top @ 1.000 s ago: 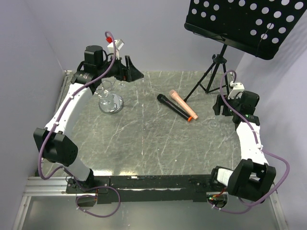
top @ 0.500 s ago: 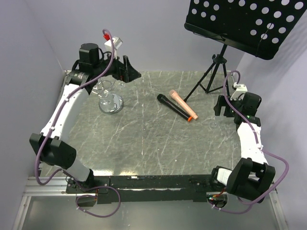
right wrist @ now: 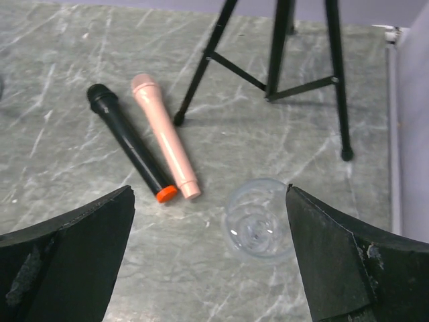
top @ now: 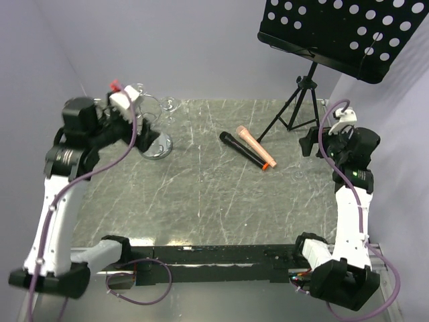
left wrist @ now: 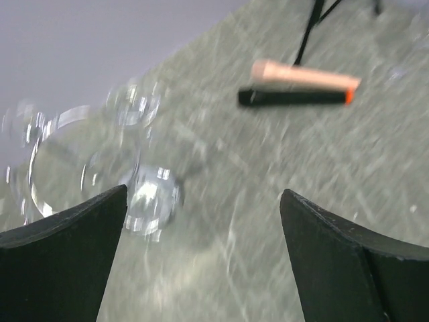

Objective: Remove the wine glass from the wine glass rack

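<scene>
A clear wine glass [right wrist: 260, 218] stands upright on the marble table [top: 214, 194], faint in the top view [top: 298, 173]. My right gripper [right wrist: 210, 189] hangs open above it, fingers apart and touching nothing; it sits at the right edge in the top view [top: 310, 142]. The chrome wine glass rack [top: 155, 145] stands at the back left, with clear glasses [top: 168, 104] hanging from its top loops. My left gripper [top: 145, 129] is open just left of the rack. In the blurred left wrist view, the rack's shiny base [left wrist: 151, 194] lies beside the left finger of the empty left gripper [left wrist: 203, 193].
A black microphone [top: 242, 151] with an orange end and a pink microphone [top: 253, 145] lie side by side mid-table. A black tripod music stand [top: 298, 104] rises at the back right, its perforated desk [top: 342, 33] overhanging. Walls close in on the left, back and right.
The left arm has pulled back from over the rack toward the near left. The right arm has lifted and drawn back from the glass on the table, its jaws spreading wider.
</scene>
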Robot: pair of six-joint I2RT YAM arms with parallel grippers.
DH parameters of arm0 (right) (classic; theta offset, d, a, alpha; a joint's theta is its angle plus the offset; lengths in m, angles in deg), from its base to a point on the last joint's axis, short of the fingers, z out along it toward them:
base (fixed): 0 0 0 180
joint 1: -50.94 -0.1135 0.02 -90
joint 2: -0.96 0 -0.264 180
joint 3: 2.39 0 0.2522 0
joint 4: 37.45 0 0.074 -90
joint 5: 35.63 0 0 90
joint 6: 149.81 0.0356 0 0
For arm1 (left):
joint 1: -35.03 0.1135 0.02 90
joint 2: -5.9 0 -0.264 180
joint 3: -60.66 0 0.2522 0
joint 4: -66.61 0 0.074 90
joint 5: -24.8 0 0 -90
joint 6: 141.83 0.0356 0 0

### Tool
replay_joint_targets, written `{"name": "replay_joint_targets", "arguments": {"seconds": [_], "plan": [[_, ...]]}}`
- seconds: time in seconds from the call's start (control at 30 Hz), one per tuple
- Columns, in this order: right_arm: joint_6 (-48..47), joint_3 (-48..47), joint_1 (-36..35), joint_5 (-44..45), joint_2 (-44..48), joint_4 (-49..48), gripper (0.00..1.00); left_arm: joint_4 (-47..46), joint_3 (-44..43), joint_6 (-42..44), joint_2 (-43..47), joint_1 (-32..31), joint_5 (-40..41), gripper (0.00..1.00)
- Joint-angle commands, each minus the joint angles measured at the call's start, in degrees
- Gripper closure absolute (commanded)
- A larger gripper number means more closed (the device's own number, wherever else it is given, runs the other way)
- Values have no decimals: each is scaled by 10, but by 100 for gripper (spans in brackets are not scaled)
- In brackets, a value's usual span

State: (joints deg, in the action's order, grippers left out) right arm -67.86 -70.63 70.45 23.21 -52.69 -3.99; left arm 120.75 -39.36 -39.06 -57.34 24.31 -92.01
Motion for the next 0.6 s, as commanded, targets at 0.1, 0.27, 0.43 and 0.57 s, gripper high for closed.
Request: {"name": "replay_joint_targets", "arguments": {"seconds": [0.1,0.27,0.43,0.57], "plan": [[-12,-67,-82,8,-29,-5,0,103,102,129,45,242,-152,0],[-26,-96,-137,29,-51,-1,0,60,220,222,85,358,-274,0],[-24,-133,-160,40,-76,14,0,-100,348,218,131,373,-336,0],[-33,-157,-185,58,-91,16,0,-186,399,204,112,372,-382,0]]}}
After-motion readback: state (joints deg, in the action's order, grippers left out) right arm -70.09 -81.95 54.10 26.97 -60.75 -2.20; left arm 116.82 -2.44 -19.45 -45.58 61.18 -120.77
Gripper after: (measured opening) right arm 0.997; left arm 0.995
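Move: The wine glass still hanging on the near side of the rack is about 14 cm ahead of the left gripper, 4 cm to its left and 25 cm below; the rack's post stands some 4 cm beyond that glass. From the right gripper the hanging glass is about 12 cm ahead, 56 cm to the left and 15 cm lower. The set-down glass is about 3 cm ahead of the right gripper, 3 cm to its right and 17 cm below; the black microphone is 14 cm ahead, 19 cm left and 25 cm below. Bring the open, empty left gripper down about 17 cm and swing it some 11 cm left, drawing it slightly back, so it drops towards the hanging glass from the rack's near side; let the leftward swing overshoot a little and ease back right. Meanwhile carry the open right gripper left, rising and reaching slightly forward, away from the set-down glass, turning it about 15 degrees counter-clockwise. ##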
